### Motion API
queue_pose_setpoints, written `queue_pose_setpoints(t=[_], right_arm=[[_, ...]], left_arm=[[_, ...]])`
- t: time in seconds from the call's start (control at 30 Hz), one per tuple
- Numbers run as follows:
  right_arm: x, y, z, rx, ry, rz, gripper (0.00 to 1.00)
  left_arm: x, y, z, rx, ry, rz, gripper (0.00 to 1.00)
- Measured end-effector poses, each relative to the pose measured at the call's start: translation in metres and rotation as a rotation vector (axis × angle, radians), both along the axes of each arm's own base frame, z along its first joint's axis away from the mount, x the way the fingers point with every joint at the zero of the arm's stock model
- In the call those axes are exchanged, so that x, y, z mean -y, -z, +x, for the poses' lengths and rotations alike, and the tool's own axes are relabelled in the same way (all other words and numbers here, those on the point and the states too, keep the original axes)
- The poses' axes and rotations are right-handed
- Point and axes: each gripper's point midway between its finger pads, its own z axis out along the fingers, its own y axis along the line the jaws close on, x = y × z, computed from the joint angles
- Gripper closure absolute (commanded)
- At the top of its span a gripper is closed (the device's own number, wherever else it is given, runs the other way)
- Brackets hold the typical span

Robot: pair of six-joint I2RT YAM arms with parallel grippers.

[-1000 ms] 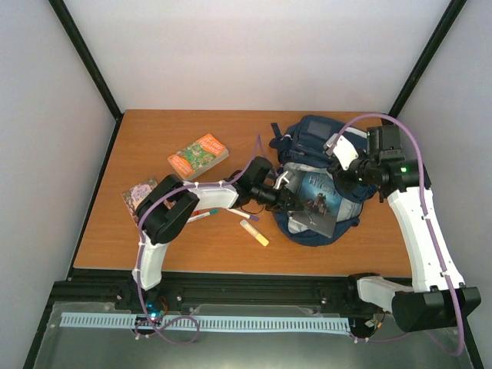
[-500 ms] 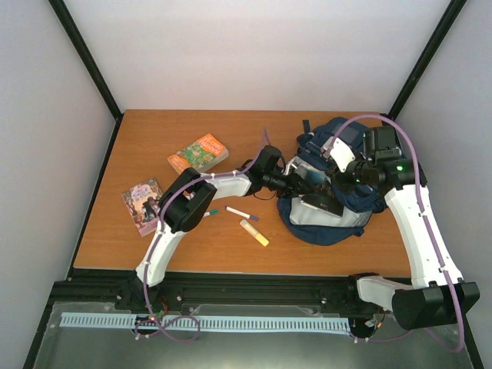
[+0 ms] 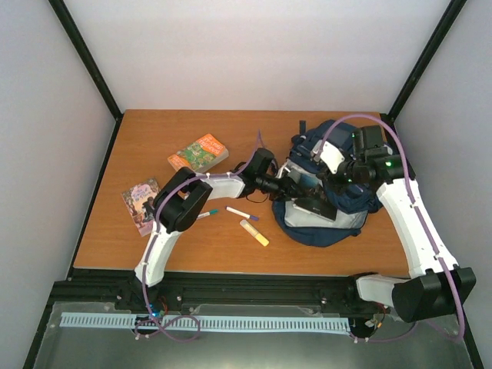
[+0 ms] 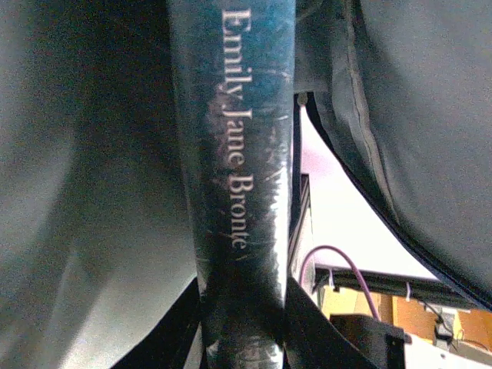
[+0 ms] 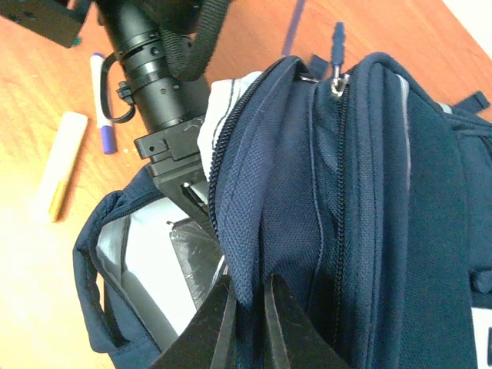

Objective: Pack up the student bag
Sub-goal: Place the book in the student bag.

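The student bag (image 3: 338, 211), navy with a pale grey lining, lies at the table's right with its main opening pulled wide. My right gripper (image 5: 247, 301) is shut on the navy edge of the opening (image 5: 254, 231) and holds it up. My left gripper (image 4: 244, 311) is shut on a dark book (image 4: 234, 138), spine lettered "Emily Jane Bronte", and reaches inside the bag between the lining walls. In the right wrist view the left gripper (image 5: 165, 146) sits at the bag's mouth with the book's corner (image 5: 196, 257) below it. From above, the book (image 3: 315, 206) shows only partly.
An orange book (image 3: 198, 154) and a purple book (image 3: 141, 201) lie on the left half of the table. A white-and-purple marker (image 3: 241, 213), a yellow stick (image 3: 254, 232) and a teal-tipped pen (image 3: 207, 214) lie just left of the bag, near the left arm.
The left gripper has pushed the dark book from lying over the opening to partly inside the bag. The right gripper has held the bag's edge nearly in place.
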Motion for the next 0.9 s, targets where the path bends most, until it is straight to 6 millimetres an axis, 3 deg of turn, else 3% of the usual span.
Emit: queue_pose_setpoints(t=[0.27, 0.53, 0.7, 0.9], right_arm=[[-0.036, 0.02, -0.019, -0.072, -0.212, -0.008, 0.97], [-0.033, 0.026, -0.026, -0.072, -0.264, -0.064, 0.97], [-0.028, 0.022, -0.027, -0.037, -0.254, -0.092, 0.97], [-0.021, 0.026, -0.022, -0.016, -0.226, -0.099, 0.97]], left_arm=[[-0.012, 0.002, -0.019, -0.002, 0.065, 0.005, 0.99], [-0.013, 0.004, -0.019, 0.018, 0.077, 0.031, 0.62], [-0.019, 0.003, -0.016, 0.068, 0.041, 0.061, 0.49], [-0.033, -0.017, -0.02, 0.135, -0.017, 0.095, 0.36]])
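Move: The left fingers grip the book's spine edge at the student bag, with the bag's opening about 8 cm to their right and 6 cm back, some 3 cm lower; the book's middle is about 6 cm right and 3 cm back. The yellow highlighter lies roughly 13 cm left and 12 cm back, the blue-capped marker 16 cm left and 7 cm back. The right hand grips the raised bag flap, the book's middle some 4 cm back, 2 cm left and 13 cm below. Back and a little left first, about 2 cm, the left hand shifts with the book still gripped, pauses, then spreads its fingers wide and lets go, drawing off left and up some 2 cm with a slight roll. The right hand keeps its pinch on the flap, swinging left, back and down by 5 cm or so and turning counter-clockwise, then easing slightly back rightward. ##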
